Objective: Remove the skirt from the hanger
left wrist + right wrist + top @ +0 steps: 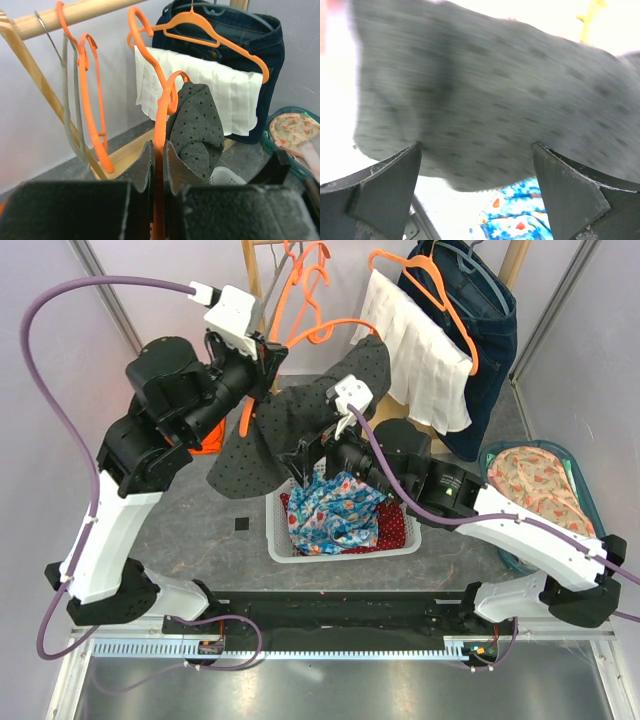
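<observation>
The skirt (290, 420) is dark grey with black dots and hangs from an orange hanger (340, 323) held out in front of the clothes rack. My left gripper (268, 360) is shut on the hanger's orange bar. In the left wrist view that hanger (161, 115) runs up between the closed fingers of the left gripper (159, 150), with the skirt (197, 125) draped just right of it. My right gripper (305, 455) is open close in front of the skirt. In the right wrist view the blurred skirt (485, 100) fills the space above and between the spread fingers of the right gripper (476, 150).
A white laundry basket (275, 530) with colourful clothes sits under the skirt. Behind, the wooden rack (75, 12) carries spare orange hangers (90, 100), a white pleated garment (420, 350) and denim (490, 340). A teal tub (590, 500) with floral cloth stands at the right.
</observation>
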`<state>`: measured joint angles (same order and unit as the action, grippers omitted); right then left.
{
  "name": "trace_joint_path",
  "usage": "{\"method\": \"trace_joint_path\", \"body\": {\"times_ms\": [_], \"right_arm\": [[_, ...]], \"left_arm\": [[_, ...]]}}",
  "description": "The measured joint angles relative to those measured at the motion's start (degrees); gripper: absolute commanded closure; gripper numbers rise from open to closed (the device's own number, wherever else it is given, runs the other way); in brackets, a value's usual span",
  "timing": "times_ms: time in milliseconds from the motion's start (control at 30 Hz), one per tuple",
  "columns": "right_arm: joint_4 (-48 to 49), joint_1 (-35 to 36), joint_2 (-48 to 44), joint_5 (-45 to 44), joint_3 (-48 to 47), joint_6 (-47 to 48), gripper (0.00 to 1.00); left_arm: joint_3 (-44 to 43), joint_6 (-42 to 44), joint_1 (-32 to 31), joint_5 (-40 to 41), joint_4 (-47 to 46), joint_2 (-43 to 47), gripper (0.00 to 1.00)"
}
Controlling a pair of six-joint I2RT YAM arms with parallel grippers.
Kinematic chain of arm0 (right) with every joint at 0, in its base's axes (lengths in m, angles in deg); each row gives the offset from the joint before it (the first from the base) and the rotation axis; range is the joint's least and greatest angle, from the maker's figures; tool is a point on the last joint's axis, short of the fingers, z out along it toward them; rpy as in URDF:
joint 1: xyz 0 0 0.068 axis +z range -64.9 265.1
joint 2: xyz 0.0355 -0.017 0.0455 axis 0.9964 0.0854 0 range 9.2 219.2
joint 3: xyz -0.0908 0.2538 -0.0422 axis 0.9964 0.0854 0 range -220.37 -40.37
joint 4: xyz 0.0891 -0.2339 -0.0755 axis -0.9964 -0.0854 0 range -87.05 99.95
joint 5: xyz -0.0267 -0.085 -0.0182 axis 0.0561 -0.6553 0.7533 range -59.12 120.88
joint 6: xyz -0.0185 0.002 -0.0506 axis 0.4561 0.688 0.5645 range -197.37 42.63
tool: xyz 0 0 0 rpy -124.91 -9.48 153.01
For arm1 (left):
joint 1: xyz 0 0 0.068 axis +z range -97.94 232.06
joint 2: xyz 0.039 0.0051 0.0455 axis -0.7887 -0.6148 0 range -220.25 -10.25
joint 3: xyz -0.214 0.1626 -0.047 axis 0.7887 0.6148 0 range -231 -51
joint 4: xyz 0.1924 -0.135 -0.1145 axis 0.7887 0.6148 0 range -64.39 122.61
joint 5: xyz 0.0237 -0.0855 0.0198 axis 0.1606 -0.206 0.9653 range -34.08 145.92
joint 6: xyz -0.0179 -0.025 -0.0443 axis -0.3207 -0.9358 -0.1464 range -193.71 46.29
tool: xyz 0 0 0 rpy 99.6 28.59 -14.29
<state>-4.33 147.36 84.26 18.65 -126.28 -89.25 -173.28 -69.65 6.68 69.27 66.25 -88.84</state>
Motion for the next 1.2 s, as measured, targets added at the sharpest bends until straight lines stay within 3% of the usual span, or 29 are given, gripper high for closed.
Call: {"method": "trace_joint_path", "body": {"times_ms": [300, 433, 533, 567, 600, 867, 1200], "right_arm": [[-1.79, 4.24, 1.27, -1.42, -4.63, 4.15, 0.02], [-2.45, 4.22, 4.17, -6.40, -5.51, 6.38, 0.11], [-3.58, 4.24, 6.36, -12.35, -5.51, 9.57, 0.55], [-3.80, 4.24, 6.99, -13.90, -5.53, 10.51, 0.91], [-3.93, 4.22, 7.85, -16.35, -5.68, 11.10, 1.00], [-6.58, 4.33, 4.90, -25.86, -11.43, 18.18, 1.00], [-3.96, 4.37, -25.22, -28.11, -22.23, 22.34, 1.00]], "left_arm": [[0.00, -0.15, 0.00, -0.02, 0.04, -2.51, 0.98], [0.00, -0.28, 0.00, -0.04, 0.00, -2.51, 0.98], [-0.04, -0.44, 0.00, -0.04, 0.04, -2.51, 0.98], [-0.20, -0.46, 0.00, -0.04, 0.15, -2.51, 0.98], [-0.46, -0.48, 0.00, -0.04, 0.35, -2.51, 0.98], [-0.70, -0.59, -0.02, 0.04, -0.09, -2.51, 0.98], [-0.52, -0.61, -0.11, 0.31, -4.22, -2.75, 0.98]]}}
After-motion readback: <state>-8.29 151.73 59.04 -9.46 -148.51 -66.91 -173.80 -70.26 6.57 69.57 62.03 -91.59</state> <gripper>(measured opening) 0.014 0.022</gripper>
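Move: Just ahead of the open right hand hangs the grey dotted skirt, its middle about 6 cm forward and roughly level with the hand; the orange hanger carrying it rises some 14 cm ahead and 9 cm up, still gripped by the left hand. The white skirt hangs about 18 cm farther out and 19 cm right, and the basket lies some 35 cm below, 5 cm back and 8 cm right. From the left hand the grey skirt is about 8 cm back, 4 cm right and 10 cm down. Backing off and rising a little first, the right hand then pushes some 6 cm forward and dips into the grey skirt, shuts its fingers on the cloth, and sweeps it fast about 30 cm right and 25 cm up, drawing back towards the end, fingers tipping upward and turning clockwise. The left hand, nearly still, loses the orange hanger from its shut fingers. ##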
